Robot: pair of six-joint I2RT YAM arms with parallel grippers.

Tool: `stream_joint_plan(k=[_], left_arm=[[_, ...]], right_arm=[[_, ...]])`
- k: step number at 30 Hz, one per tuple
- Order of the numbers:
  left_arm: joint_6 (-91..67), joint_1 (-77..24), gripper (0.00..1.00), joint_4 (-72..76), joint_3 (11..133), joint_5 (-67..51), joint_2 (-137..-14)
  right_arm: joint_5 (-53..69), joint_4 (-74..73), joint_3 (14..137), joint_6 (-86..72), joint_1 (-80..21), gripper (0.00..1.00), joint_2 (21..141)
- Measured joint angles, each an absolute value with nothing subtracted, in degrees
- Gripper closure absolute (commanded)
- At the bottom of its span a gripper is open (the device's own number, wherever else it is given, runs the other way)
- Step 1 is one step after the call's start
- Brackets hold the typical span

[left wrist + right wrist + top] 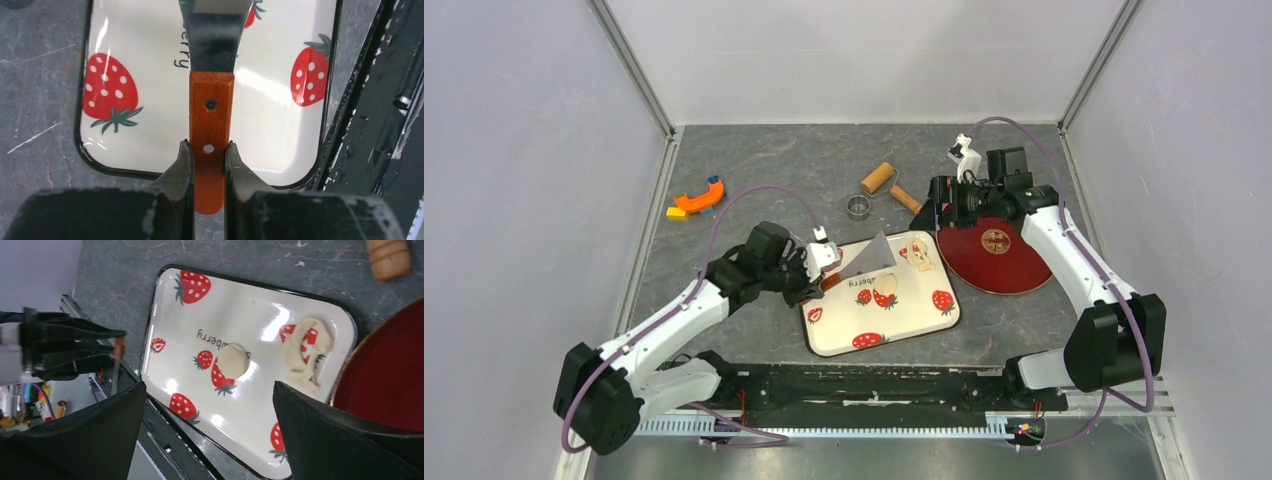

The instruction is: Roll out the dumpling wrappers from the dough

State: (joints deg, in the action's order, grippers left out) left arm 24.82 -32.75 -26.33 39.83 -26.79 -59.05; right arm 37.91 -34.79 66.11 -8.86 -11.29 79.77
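A strawberry-print tray (pixel 916 312) lies in the middle of the table. On it sits one small round dumpling wrapper (pixel 233 360), also seen from above (pixel 886 282). A flattened scrap of dough (pixel 304 352) with a hole cut out lies near the tray's far right corner (pixel 921 255). My left gripper (pixel 208 148) is shut on the orange wooden handle (pixel 211 107) of a metal scraper; its blade (pixel 871 255) hangs over the tray's far left part. My right gripper (pixel 208 385) stands wide open and holds nothing, hovering by the tray's far right corner (pixel 941 205).
A dark red plate (pixel 996 258) lies right of the tray, under the right arm. Behind the tray are a wooden roller (pixel 879 178) and a small metal ring cutter (pixel 858 207). An orange tool (pixel 699 198) lies at the far left. Walls enclose the table.
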Motion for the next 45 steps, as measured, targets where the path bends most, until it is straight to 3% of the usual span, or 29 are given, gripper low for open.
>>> stream_joint_plan(k=[7,16,31,45], left_arm=[[26.5,-40.0,0.98,-27.9,42.1,-17.4,-66.1],[26.5,-43.5,0.98,-26.6,45.5,-10.3,-67.4],[26.0,-43.9,0.98,-21.3,41.4,-9.1,-57.2],[24.5,-43.9,0.98,-19.4,40.0,-7.3,-56.8]], right_arm=[[42.7,-29.0,61.2,-13.3,-13.8,0.02,79.8],[40.1,-28.1,59.5,-13.8,-20.4,0.06,81.5],[28.8,-29.6,58.5,-13.5,-21.1,0.06,85.5],[24.2,-30.1,57.8,-13.3,-20.8,0.02,83.4]])
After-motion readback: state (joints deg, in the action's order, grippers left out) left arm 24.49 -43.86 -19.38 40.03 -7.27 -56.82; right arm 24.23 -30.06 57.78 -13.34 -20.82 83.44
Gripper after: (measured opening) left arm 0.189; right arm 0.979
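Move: The round dough wrapper on the tray lies about 14 cm to the left gripper's right, some 4 cm ahead and 8 cm below; that gripper already holds the spatula. The open right gripper has the ring-shaped dough scrap some 14 cm below, about 4 cm to its left and about level fore and aft. From it, the wrapper is 8 cm back and 10 cm left, the red plate's middle 2 cm ahead and 12 cm right, and the cutter ring 10 cm ahead and 16 cm left. Lower the right gripper about 8 cm towards the dough scrap with its fingers kept wide open, swinging left and back first, then easing part of the way right again as it sinks. Keep the left gripper's hold on the spatula: dip it a couple of centimetres, then raise it about 5 cm, going slightly forward and right and swinging the fingers some 15 degrees towards forward, with the blade held over the tray. ##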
